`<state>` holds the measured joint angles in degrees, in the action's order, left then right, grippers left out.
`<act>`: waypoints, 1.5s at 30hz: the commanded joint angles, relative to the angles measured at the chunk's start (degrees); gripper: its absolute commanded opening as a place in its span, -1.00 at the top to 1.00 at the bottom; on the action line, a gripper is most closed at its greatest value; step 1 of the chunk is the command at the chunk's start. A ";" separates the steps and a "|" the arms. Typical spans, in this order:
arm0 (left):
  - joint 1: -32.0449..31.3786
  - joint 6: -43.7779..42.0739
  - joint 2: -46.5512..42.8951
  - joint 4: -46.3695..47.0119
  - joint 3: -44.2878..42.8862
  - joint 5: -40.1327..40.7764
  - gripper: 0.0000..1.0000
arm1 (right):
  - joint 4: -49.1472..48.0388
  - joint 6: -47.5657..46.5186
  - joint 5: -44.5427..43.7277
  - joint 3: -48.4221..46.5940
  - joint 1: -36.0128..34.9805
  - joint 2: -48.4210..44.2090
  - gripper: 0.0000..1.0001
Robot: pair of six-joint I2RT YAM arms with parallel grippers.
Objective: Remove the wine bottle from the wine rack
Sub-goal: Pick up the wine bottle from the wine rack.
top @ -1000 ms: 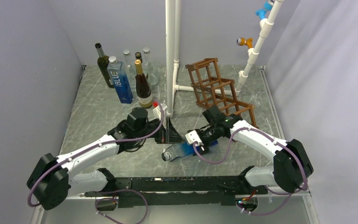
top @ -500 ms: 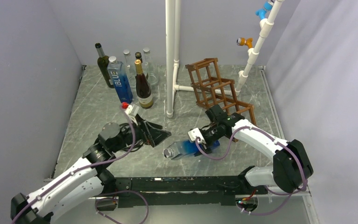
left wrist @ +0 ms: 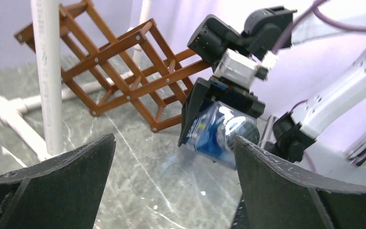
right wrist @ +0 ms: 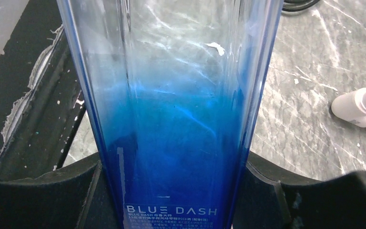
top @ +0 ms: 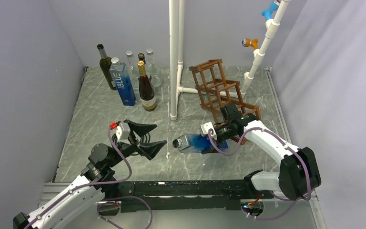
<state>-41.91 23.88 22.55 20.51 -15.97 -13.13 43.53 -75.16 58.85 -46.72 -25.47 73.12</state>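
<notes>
The wine bottle (top: 198,142) is a clear-to-blue square bottle marked BLUE DASH. It lies roughly level above the table, its cap to the left. My right gripper (top: 216,139) is shut on its blue lower body (right wrist: 171,124), one black finger (right wrist: 43,186) on each side. The brown wooden wine rack (top: 218,89) stands just behind the right arm, apart from the bottle, and its cells show no bottle. My left gripper (top: 147,137) hangs wide open to the left of the cap, holding nothing. From the left wrist view the bottle (left wrist: 221,136) and the rack (left wrist: 124,71) lie ahead.
Several upright bottles (top: 129,78) stand at the back left. A white pipe post (top: 174,57) rises at the middle, its foot on the table. A slanted white pipe (top: 263,45) with orange and blue fittings stands at the back right. Grey walls close in on both sides.
My left arm has drawn back toward the near left, away from the bottle's neck, jaws still open. The right gripper has carried the bottle slightly right and back.
</notes>
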 commanded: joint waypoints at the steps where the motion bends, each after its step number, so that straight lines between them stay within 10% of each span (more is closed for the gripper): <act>1: 0.09 -12.77 -1.70 11.79 4.14 -7.40 -0.99 | -3.05 1.76 10.43 -1.05 2.42 -2.74 1.00; 14: -5.33 -26.51 17.57 28.35 3.34 -13.88 -0.99 | -4.36 4.76 15.90 -0.81 4.89 -2.47 1.00; 30: -7.81 -11.07 54.24 74.57 0.32 -19.37 -0.99 | -3.48 4.22 20.83 -0.87 5.44 -2.83 1.00; 45: -12.98 -10.60 64.54 74.94 -8.73 -17.96 -0.85 | -5.40 6.81 23.21 -0.44 5.97 -2.83 1.00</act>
<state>-54.04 11.86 85.71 86.13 -22.37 -31.59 42.81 -68.75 72.55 -46.19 -20.27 72.27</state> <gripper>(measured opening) 0.963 0.646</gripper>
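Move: The blue bottle is already in the right hand, cap towards the left hand. Its middle lies about 15 cm to the left hand's right, level in depth and some 13 cm lower. The white pipe's foot is roughly 11 cm ahead of the left hand, 5 cm right and 24 cm down. The wine rack is about 20 cm ahead, 27 cm right and 17 cm lower. From the right hand, the bottle's middle is some 3 cm left, at about its height. The open left hand swings about 14 cm right around the bottle's neck, while the right raises it some 3 cm, tilting. ##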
